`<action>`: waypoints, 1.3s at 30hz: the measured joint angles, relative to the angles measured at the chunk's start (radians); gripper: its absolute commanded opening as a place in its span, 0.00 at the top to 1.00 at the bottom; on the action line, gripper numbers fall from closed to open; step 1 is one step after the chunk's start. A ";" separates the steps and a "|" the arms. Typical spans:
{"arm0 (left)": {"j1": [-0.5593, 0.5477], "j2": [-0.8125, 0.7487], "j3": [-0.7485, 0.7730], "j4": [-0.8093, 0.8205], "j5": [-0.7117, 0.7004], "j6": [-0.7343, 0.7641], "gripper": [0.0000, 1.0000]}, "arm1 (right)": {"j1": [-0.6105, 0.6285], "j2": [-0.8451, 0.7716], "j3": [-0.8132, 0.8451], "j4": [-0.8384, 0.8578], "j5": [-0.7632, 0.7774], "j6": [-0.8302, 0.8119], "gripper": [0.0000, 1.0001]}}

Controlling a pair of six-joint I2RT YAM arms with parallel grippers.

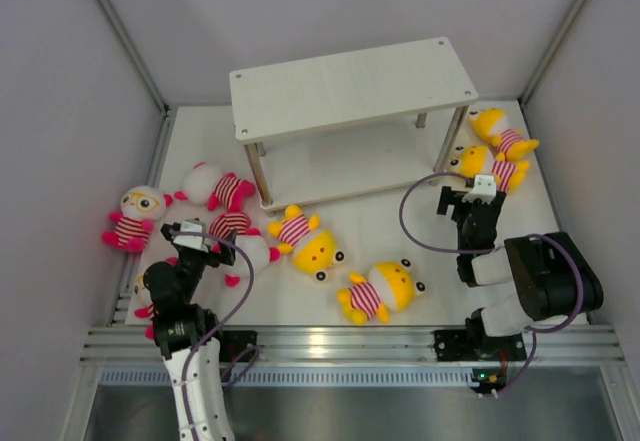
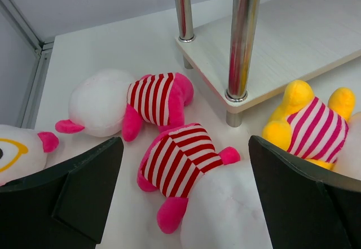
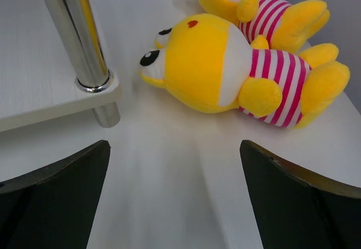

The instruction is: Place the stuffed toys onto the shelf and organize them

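The shelf [image 1: 352,85] stands at the back with both boards bare. Four pink dolls lie at the left: one face up [image 1: 134,216], one [image 1: 216,186] near the shelf leg, one [image 1: 243,245] by my left gripper [image 1: 196,237], and one [image 1: 146,306] mostly hidden behind the left arm. My left gripper [image 2: 185,143] is open, its jaws either side of a face-down pink doll [image 2: 180,158] without touching it. Yellow dolls lie at centre [image 1: 306,242], [image 1: 381,291] and at the right [image 1: 500,129], [image 1: 486,166]. My right gripper [image 3: 174,145] is open and empty, just short of a yellow doll [image 3: 225,62].
Chrome shelf legs [image 2: 242,40] [image 3: 79,34] and the lower board [image 2: 304,46] stand close ahead of both grippers. Grey walls close in the left, right and back. A metal rail [image 1: 340,341] runs along the near edge.
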 measured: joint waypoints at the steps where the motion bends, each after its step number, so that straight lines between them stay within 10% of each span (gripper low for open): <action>1: 0.000 0.000 0.000 0.000 0.000 0.000 0.01 | 0.000 0.000 0.000 0.000 0.000 0.000 0.01; 12: -0.008 0.024 0.037 -0.002 -0.068 -0.029 0.01 | -0.011 -0.015 0.015 -0.041 -0.012 0.010 0.01; 23: -0.012 0.304 0.330 -0.077 -0.078 -0.012 0.01 | -0.164 -0.526 0.508 -0.817 0.119 0.250 0.01; 39: -0.013 0.292 0.291 -0.172 -0.111 0.009 0.01 | -0.662 0.079 0.818 -1.303 -0.413 0.467 0.27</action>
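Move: For my right hand, the nearer yellow toy lies about 10 cm ahead and 6 cm to the right, with the farther yellow toy some 18 cm ahead and 9 cm right; both are about 5 cm lower. The foot of the shelf's front right leg is 8 cm ahead, 6 cm left. From my left hand, the nearest pink toy is 4 cm ahead, 5 cm right and some 14 cm below; the glasses toy is 9 cm ahead, 19 cm left. I lift my empty right hand about 24 cm, swing it right past the feet end of the nearer yellow toy, then bring it back down near its starting height, some 18 cm farther right. I roll its left side up and tip the fingers down, closing them partway. My left hand, wide open, bobs up about 7 cm over the pink toys and sinks halfway back, tipping down slightly. ##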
